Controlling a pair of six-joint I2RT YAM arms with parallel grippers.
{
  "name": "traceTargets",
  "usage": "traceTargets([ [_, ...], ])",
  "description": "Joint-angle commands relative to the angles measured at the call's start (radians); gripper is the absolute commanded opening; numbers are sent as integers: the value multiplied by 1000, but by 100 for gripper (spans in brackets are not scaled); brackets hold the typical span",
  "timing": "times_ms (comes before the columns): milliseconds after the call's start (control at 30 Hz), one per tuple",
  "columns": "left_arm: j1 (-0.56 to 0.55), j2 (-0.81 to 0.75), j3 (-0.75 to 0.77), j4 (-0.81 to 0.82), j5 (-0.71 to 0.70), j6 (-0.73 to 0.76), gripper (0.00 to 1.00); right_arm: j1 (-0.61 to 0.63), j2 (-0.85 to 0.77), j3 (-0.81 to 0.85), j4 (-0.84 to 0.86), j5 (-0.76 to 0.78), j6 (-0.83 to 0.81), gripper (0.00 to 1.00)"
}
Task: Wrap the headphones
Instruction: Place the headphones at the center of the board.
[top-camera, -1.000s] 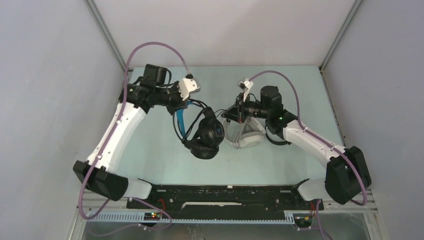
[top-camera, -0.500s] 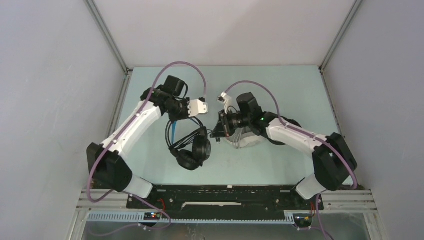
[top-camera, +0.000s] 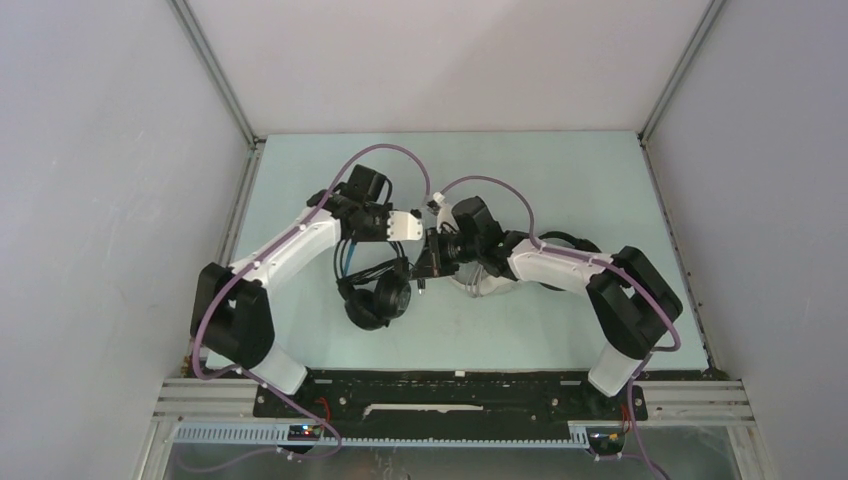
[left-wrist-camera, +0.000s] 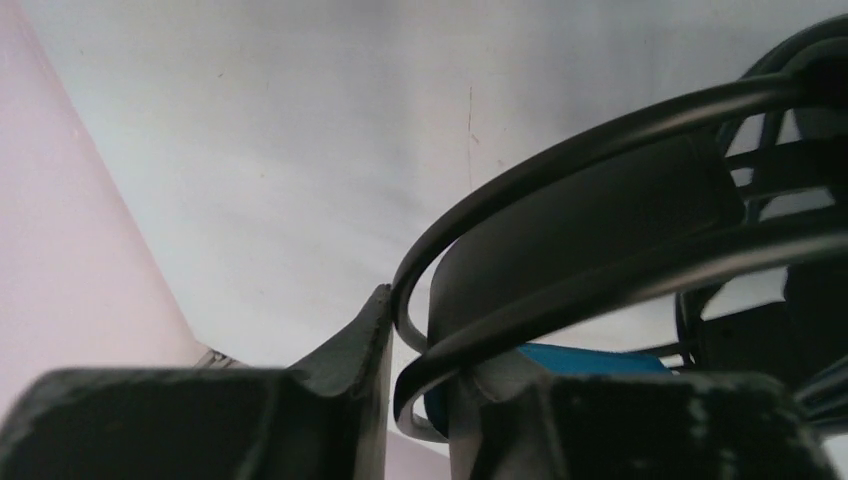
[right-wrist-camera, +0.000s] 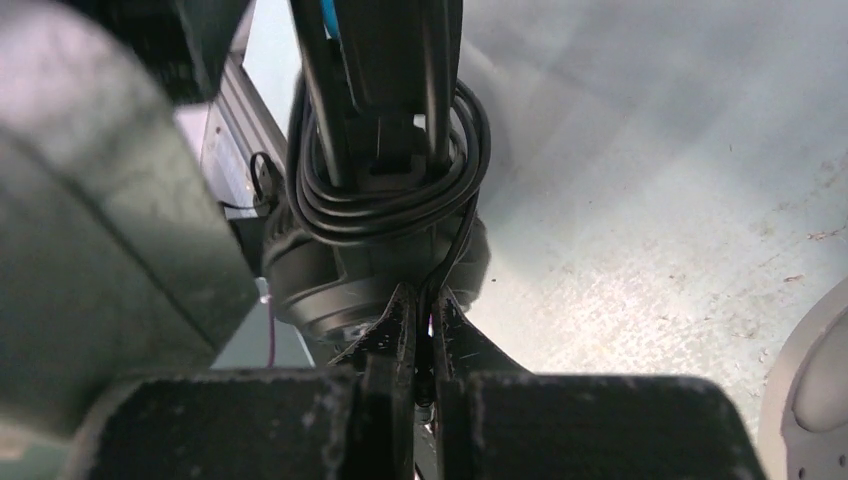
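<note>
The black headphones (top-camera: 375, 298) with a blue-lined headband (left-wrist-camera: 590, 360) hang between the two arms at mid-table. My left gripper (top-camera: 408, 228) holds the top of their headband. In the left wrist view its jaws (left-wrist-camera: 425, 340) stand a little apart, with the black headband held between them. My right gripper (top-camera: 428, 268) is shut on the thin black cable (right-wrist-camera: 455, 245). That cable runs up to a coil (right-wrist-camera: 390, 200) wound round the headband just above an ear cup (right-wrist-camera: 330, 280). The white-grey headphones (top-camera: 487, 285) lie under the right arm.
A dark, curved shape (top-camera: 575, 243) lies behind the right forearm; I cannot tell what it is. The grey enclosure walls (top-camera: 120, 200) stand on the left, back and right. The arm bases and a black rail (top-camera: 450, 395) line the near edge.
Both grippers have drawn together toward the table's middle, and the black headphones moved left and nearer with them. The left jaws have parted slightly; the right jaws stayed shut on the cable.
</note>
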Motion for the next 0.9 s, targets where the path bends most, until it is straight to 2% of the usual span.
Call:
traceTargets([
  [0,-22,-41,-62,119,30,30,29,14,24,61,182,21,126,0],
  [67,-22,-50,-78,131,59,18,36,19,45,60,219,26,149,0],
  [133,-22,-66,-95,153,93,3,50,23,63,58,254,39,174,0],
  [267,-22,-116,-132,209,154,-37,66,24,100,54,299,55,212,0],
  [467,-3,-162,-153,247,208,-93,78,23,143,52,331,70,234,0],
  [500,-2,-167,-155,245,207,-99,85,23,149,53,334,70,237,0],
  [533,0,-171,-159,245,204,-108,98,23,154,53,334,69,239,0],
  [700,2,-207,-202,281,217,-140,100,22,169,53,320,72,233,0],
  [867,9,-217,-175,248,227,-178,100,29,179,51,297,80,225,0],
])
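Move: The black-and-blue headphones, wrapped in their cable, have their headband at the left fingertips; their middle lies some 8 cm back from this hand, level with it sideways and about 3 cm lower. From the right hand, which holds the cable, that middle is about 8 cm left, 1 cm back and 3 cm lower. The white headphones lie roughly 15 cm to the right of the right hand and 1 cm ahead, about 5 cm down. The headband is let go as the left fingers, already starting to part, spread fully; that hand dips a centimetre, then draws off rightward and up, its fingertips tipping some 15 degrees to the right. The right hand keeps its pinch on the cable by the coil, carrying it about 4 cm diagonally forward and left, then sinking nearly 3 cm towards the board. ##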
